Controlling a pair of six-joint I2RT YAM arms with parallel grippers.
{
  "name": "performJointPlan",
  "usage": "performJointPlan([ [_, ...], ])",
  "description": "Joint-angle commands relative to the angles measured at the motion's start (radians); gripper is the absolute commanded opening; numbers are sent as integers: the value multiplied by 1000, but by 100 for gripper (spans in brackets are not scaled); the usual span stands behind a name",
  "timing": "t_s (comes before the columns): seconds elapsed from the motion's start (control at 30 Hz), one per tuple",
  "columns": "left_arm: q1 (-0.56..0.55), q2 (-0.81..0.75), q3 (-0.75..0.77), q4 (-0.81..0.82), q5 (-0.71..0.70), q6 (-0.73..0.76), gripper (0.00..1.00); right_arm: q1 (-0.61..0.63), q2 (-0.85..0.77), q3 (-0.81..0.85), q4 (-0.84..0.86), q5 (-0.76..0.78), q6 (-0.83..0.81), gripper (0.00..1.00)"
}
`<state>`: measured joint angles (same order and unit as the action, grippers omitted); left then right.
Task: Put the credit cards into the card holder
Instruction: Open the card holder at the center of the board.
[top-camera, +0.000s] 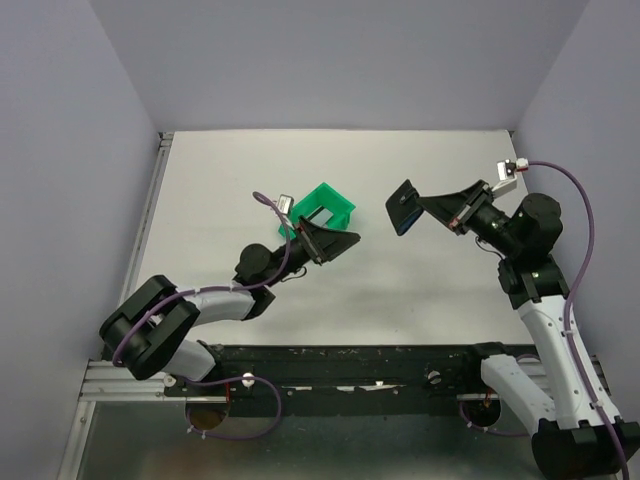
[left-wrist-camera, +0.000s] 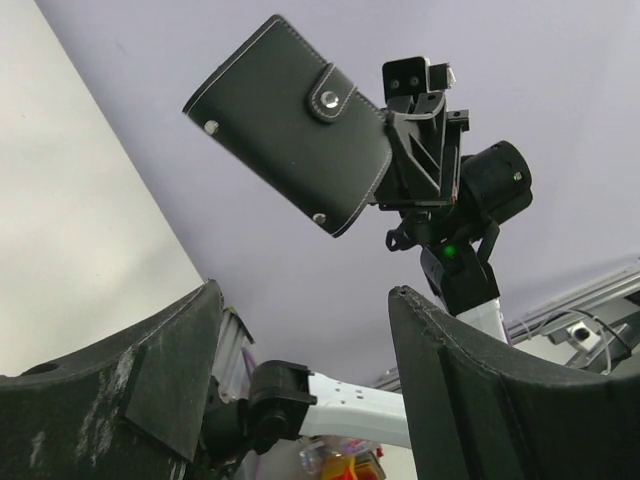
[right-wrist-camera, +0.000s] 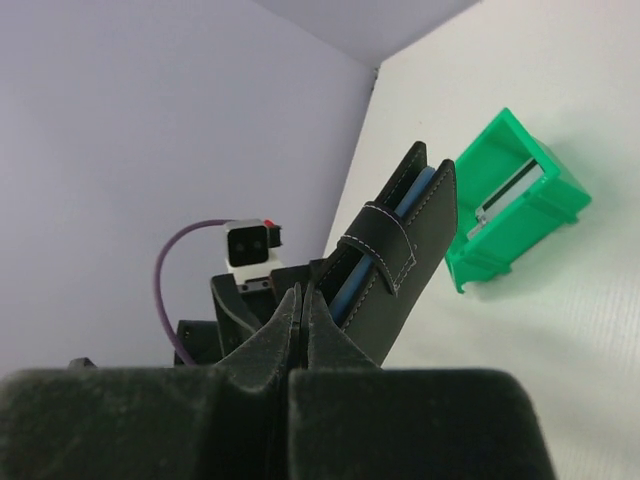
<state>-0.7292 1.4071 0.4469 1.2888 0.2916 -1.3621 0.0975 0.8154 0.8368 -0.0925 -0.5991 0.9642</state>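
My right gripper (right-wrist-camera: 302, 296) is shut on one edge of the black card holder (right-wrist-camera: 398, 272) and holds it in the air, tilted. The holder (top-camera: 403, 207) hangs over the table's middle, and its studded outside (left-wrist-camera: 290, 120) faces the left wrist camera. A blue strip, perhaps a credit card (right-wrist-camera: 412, 200), shows between its folded halves. Another credit card (right-wrist-camera: 508, 196), silvery-grey, stands on edge inside the green bin (right-wrist-camera: 545, 195). My left gripper (left-wrist-camera: 305, 300) is open and empty. It points up at the holder from beside the bin (top-camera: 326, 208).
The green bin sits on the white table (top-camera: 220, 200) just behind my left gripper (top-camera: 338, 241). Purple-grey walls close in the table at the back and both sides. A metal rail (top-camera: 150, 215) runs along its left edge.
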Motion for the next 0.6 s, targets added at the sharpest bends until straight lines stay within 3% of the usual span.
performJointPlan([
  [0.0,-47,47,27,225,-68,-78,78,5,-16,39,62,-73,60,0],
  [0.17,-93,125,76,307,-86,-138,77,5,-30,64,79,-131,76,0],
  [0.57,-157,81,122,308,-163,-129,77,5,-114,55,60,-192,82,1],
])
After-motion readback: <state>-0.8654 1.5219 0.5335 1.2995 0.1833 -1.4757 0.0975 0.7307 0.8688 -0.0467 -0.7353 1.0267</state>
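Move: The closed card holder is already pinched in the right fingers, its middle about 2 cm ahead of that hand, 3 cm left and 1 cm below. From the open left hand it lies roughly 4 cm ahead, 9 cm right and 5 cm higher. The green box sits on the table some 16 cm ahead, 8 cm left and 17 cm below the left hand. Right hand raises and draws back the pinched card holder some 6 cm while open left hand nears rightwards. ##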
